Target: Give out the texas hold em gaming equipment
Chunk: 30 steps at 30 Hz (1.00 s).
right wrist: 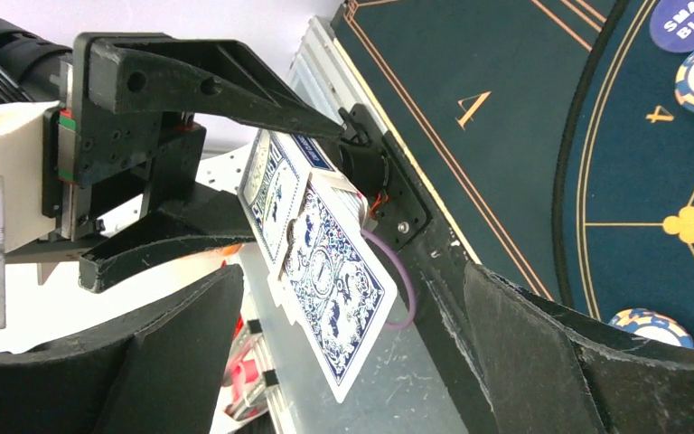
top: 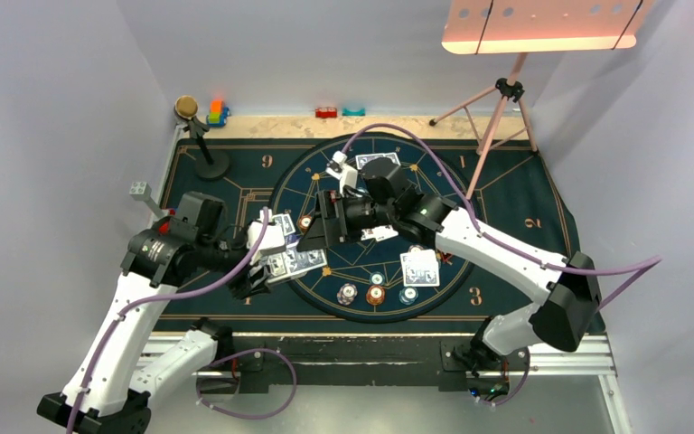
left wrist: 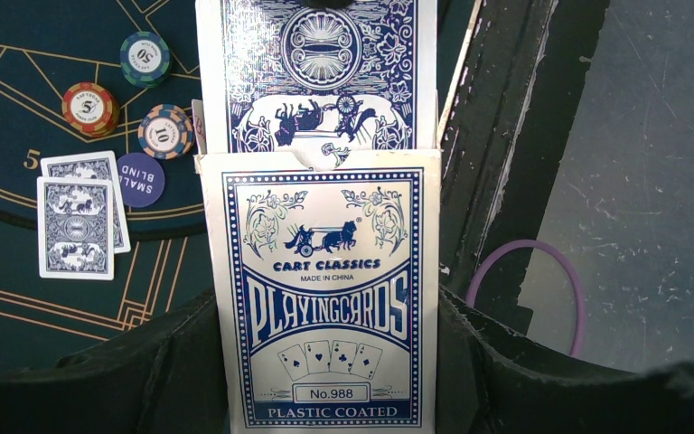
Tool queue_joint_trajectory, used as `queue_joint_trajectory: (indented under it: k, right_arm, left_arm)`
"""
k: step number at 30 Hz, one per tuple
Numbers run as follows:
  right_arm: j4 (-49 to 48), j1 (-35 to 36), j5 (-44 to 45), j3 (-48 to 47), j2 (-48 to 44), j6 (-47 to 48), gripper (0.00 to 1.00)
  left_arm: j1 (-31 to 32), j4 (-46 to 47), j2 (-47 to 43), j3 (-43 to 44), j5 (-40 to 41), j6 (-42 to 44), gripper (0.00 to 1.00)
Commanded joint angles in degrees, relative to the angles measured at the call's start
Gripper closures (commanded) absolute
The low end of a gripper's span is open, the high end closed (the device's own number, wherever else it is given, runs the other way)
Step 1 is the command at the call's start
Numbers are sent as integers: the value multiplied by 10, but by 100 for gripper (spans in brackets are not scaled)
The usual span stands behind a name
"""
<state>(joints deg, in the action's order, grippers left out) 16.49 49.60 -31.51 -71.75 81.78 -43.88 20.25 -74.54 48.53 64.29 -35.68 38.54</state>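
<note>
My left gripper (left wrist: 330, 380) is shut on a blue-and-white playing-card box (left wrist: 330, 298), held off the mat's near-left edge. Cards with blue patterned backs (left wrist: 316, 72) stick out of its open top. In the right wrist view the box (right wrist: 269, 185) sits between the left arm's black fingers (right wrist: 208, 81). The sticking-out card (right wrist: 334, 289) lies between my right gripper's (right wrist: 352, 303) open jaws, clear of both pads. Two face-down cards (left wrist: 77, 221), a blue small-blind button (left wrist: 141, 179) and three chips (left wrist: 165, 131) lie on the mat.
The round dark-blue mat (top: 470, 181) holds more face-down cards (top: 419, 268), other cards (top: 377, 161) and several chips (top: 376, 294). At the back are toy blocks (top: 215, 113), a stand (top: 201, 136) and a tripod (top: 506, 99). A metal rail (top: 370, 348) runs along the near edge.
</note>
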Motion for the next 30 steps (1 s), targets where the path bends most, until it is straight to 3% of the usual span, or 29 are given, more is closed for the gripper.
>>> queue_joint_trajectory:
  k: [1, 5, 14, 20, 30]
  right_arm:
    - [-37, 10, -20, 8, 7, -14, 3]
    - [-27, 10, -30, 23, 6, -7, 7]
    - [-15, 9, -15, 37, 0, -5, 46]
    - [30, 1, 22, 13, -15, 15, 58]
    - [88, -7, 70, -19, -35, 42, 68]
  left_arm:
    - [-4, 21, 1, 19, -11, -5, 100]
    - [-4, 21, 0, 21, -10, -5, 100]
    - [-4, 24, 2, 25, -19, -9, 100]
    - [-4, 19, -4, 25, -19, -8, 100]
    - [-4, 18, -9, 22, -23, -8, 100]
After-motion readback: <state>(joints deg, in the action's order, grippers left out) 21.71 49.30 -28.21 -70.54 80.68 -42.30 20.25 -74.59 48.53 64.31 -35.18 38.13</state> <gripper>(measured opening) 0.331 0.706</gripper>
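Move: My left hand holds the card box nearly level. The playing cards poking out of it lie about 8 cm to the right of that hand and 3 cm ahead, at its height. From my open right hand these cards are some 3 cm back, 2 cm left and 4 cm down. Roughly 25 cm below the right hand, the small blind button lies 13 cm ahead and 7 cm left, the red 5-chip stack 17 cm ahead and 3 cm left. With its fingers wide open, my right hand dips about 3 cm and comes back a little over 1 cm onto the jutting end of the cards. There I close the fingers well down and pinch the top card, then draw it away to the right, forward and up, about 1.5 cm each way at most. My left hand stays put and keeps its grip on the box. ##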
